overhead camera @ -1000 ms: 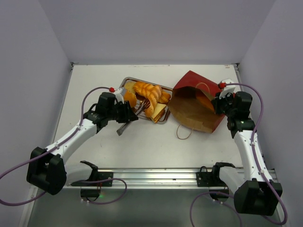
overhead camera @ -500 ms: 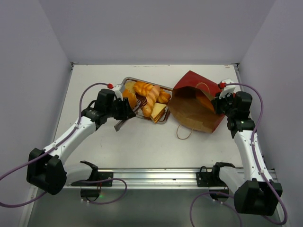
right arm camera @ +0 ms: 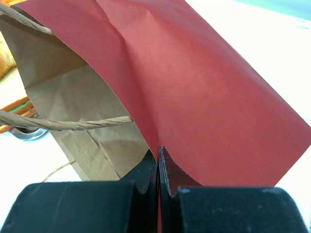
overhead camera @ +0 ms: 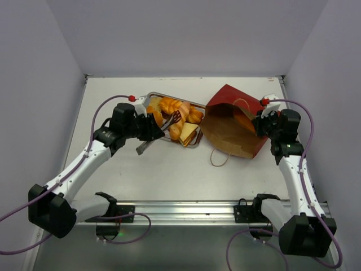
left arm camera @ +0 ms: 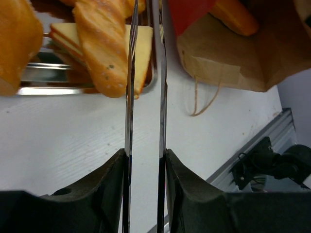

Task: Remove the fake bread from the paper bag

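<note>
The red paper bag [overhead camera: 231, 135] lies on its side, its brown mouth facing the tray. My right gripper [overhead camera: 260, 121] is shut on the bag's upper red edge [right arm camera: 204, 87]. One orange piece of fake bread [overhead camera: 246, 121] shows inside the bag, also in the left wrist view [left arm camera: 233, 14]. Several more pieces of fake bread [overhead camera: 175, 106] are piled on the metal tray [overhead camera: 169, 96]. My left gripper [overhead camera: 151, 133] is shut on metal tongs [overhead camera: 169, 123]. The two tong blades [left arm camera: 129, 97] point over the tray's near corner, beside a long roll [left arm camera: 99, 43], with nothing between them.
A loose string handle [overhead camera: 217, 159] of the bag lies on the white table in front of it. Pale flat slices [overhead camera: 190, 132] overhang the tray's right corner. A metal rail [overhead camera: 186, 209] runs along the near table edge between the arm bases.
My left arm has moved up, keeping the tong tips over the bread pile. The right gripper and the bag have not moved.
</note>
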Available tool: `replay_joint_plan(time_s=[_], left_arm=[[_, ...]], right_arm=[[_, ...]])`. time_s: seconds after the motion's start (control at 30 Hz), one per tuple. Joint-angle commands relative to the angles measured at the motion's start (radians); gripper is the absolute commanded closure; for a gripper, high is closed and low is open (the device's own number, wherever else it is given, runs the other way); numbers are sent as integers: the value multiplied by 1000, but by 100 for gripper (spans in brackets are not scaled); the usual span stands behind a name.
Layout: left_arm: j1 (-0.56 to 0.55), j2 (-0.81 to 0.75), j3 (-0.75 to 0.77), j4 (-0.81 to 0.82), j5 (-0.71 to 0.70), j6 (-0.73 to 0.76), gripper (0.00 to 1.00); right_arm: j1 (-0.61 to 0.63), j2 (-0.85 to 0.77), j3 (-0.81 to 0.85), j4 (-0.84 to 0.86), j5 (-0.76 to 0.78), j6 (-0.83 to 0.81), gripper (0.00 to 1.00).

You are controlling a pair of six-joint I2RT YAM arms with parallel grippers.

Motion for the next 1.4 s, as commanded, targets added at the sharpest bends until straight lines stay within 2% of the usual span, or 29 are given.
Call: replay_joint_plan(time_s=[0.0, 0.17, 0.3, 0.5, 0.63, 0.83, 0.97, 1.13, 1.37], left_arm=[[-85, -48, 34, 39, 121, -48, 62], [-263, -39, -12, 153, 134, -172, 62], [-367, -10, -75, 331, 132, -296, 63], [-449, 187, -132, 745, 85, -520, 64], [-469, 351, -66, 893, 45, -640, 64], [-487, 597, 101, 948, -3, -758, 64], [-492, 723, 156, 977, -46, -850, 62], [-493, 820, 225, 974, -72, -924, 60], [-495, 919, 337, 942, -89, -946, 56]], right_arm=[[-5, 3, 12, 15, -21, 1, 99], [-4, 7, 13, 14, -20, -2, 99], [-5, 12, 13, 11, -23, -7, 99], [-5, 13, 13, 14, -21, -10, 99], [-5, 13, 12, 11, -23, -11, 99], [-5, 12, 12, 14, -27, -11, 99], [-5, 10, 13, 11, -30, -11, 99], [-5, 9, 15, 9, -35, -11, 99], [-5, 6, 16, 7, -36, -11, 99]])
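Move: The last bread lies inside the paper bag, about 40 cm to the left hand's right, 12 cm ahead and 15 cm lower; the bag's mouth is some 33 cm right, 8 cm ahead and 10 cm below. Beside the tongs' tips, the twisted loaf sits on the tray about 10 cm right and 12 cm ahead, with the sandwich 14 cm right and 6 cm ahead, both some 16 cm down. From the right hand that last bread is about 6 cm ahead, 6 cm left and 16 cm below. Carry the tongs in the left gripper off the tray to the right, about 30 cm in all, first rising some 3 cm and drawing back 10 cm, then sinking and reaching forward again through the bag's mouth towards the last bread. Roll the wrist and swing the tongs flatter and more to the right on the way, keeping them parted. Keep the right fingers shut on the bag's rim. ##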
